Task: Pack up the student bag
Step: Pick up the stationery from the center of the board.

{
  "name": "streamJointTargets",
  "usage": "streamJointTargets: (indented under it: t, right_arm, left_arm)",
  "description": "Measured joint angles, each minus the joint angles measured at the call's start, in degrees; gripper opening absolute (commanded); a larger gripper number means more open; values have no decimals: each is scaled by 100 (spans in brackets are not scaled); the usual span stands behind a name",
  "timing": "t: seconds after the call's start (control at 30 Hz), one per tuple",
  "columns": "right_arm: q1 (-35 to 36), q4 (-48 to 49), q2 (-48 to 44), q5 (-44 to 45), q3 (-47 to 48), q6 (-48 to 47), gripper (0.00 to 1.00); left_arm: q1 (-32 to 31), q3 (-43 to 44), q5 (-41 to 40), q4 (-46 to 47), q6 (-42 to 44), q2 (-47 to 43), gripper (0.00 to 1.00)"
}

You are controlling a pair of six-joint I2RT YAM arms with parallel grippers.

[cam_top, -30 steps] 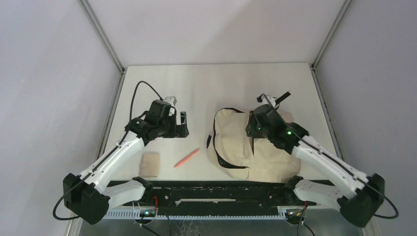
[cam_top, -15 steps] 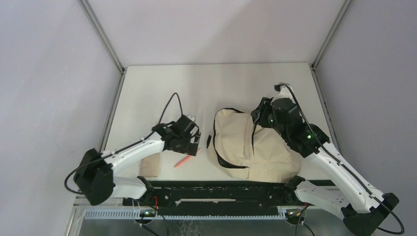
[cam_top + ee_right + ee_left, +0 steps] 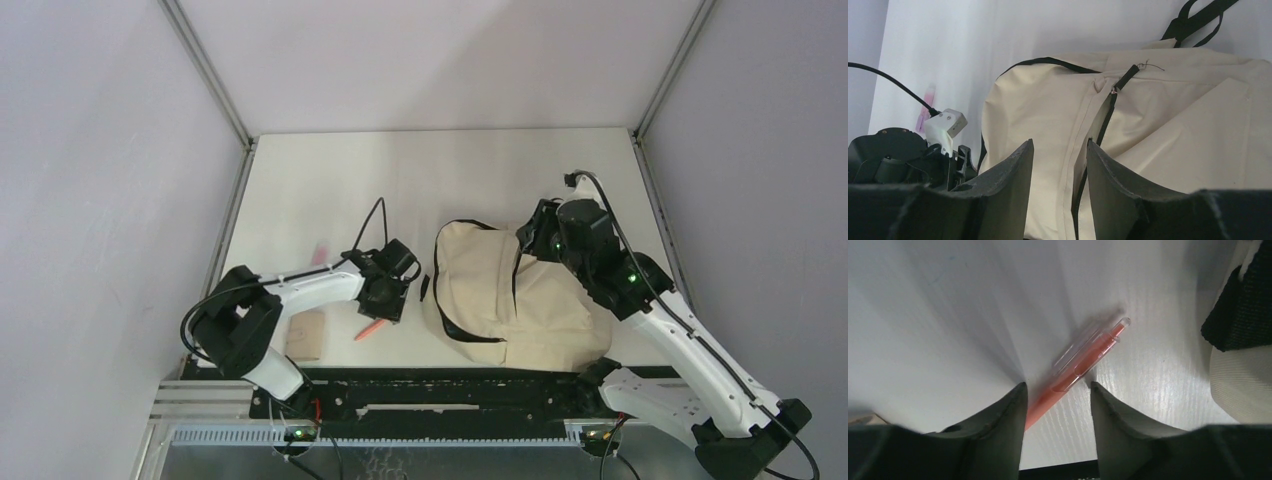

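The student bag (image 3: pixel 480 290), cream canvas with black zippers, lies flat right of centre; its zipper (image 3: pixel 1104 122) runs down the middle of the right wrist view. My right gripper (image 3: pixel 533 240) (image 3: pixel 1059 145) hovers open over the bag's far part, with the zippered flap edge along its right finger (image 3: pixel 1120 185). An orange pen (image 3: pixel 370 329) (image 3: pixel 1088 352) lies on the table left of the bag. My left gripper (image 3: pixel 385 300) (image 3: pixel 1058 390) stands low over it, open, jaws either side of the barrel. The left finger (image 3: pixel 1003 430) touches the pen and a gap remains at the right one.
A tan card or small notebook (image 3: pixel 305 333) lies near the front edge, left of the pen. A small pink thing (image 3: pixel 320 250) (image 3: pixel 928 107) lies further back on the left. The bag's black strap (image 3: pixel 1198 15) trails behind it, and its edge (image 3: pixel 1243 385) is close on the left gripper's right.
My left arm has swung forward and right from the back left down onto the pen, and its jaws have narrowed. My right gripper has drawn back over the bag and opened a little.
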Motion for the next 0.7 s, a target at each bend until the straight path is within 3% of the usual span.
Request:
streamJointTargets:
  t: [0.07, 0.13, 0.2, 0.43, 0.7]
  right_arm:
    - [-17, -15, -13, -13, 0, 13, 51]
    - [-31, -24, -13, -28, -7, 22, 51]
    - [-57, -33, -13, -59, -20, 20, 53]
    - [-476, -247, 289, -181, -20, 28, 54]
    - [-549, -769, 1274, -398, -22, 37, 59]
  left_arm:
    - [-2, 13, -11, 31, -9, 28, 23]
    - [-2, 46, -46, 52, -61, 59, 8]
    - [-2, 85, -57, 61, -94, 85, 0]
    - [107, 127, -74, -164, -103, -101, 0]
    - [734, 1008, 647, -424, -96, -1578, 0]
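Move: The red pen, the stationery to pick up, lies on the board right between the left hand's open fingers, about 1 cm below the hand point. The tan notebook is some 16 cm left and 3 cm back; the pink highlighter is 14 cm ahead and 14 cm left. The bag's middle is about 29 cm right and 3 cm ahead of the left hand, and some 20 cm below, 3 cm back and 2 cm left of the right hand. The pen is about 32 cm left, 7 cm back and 24 cm below the right hand. Staying almost in place at table level, the left hand shuts its half-open fingers on the pen, pinching it near its middle, then lifts quickly by about 12 cm, drifting forward and away from the board as the fingertips swing some 20 degrees forward and to the right. The right hand, fingers still half open, sinks about 8 cm towards the bag, tipping its fingers down. ##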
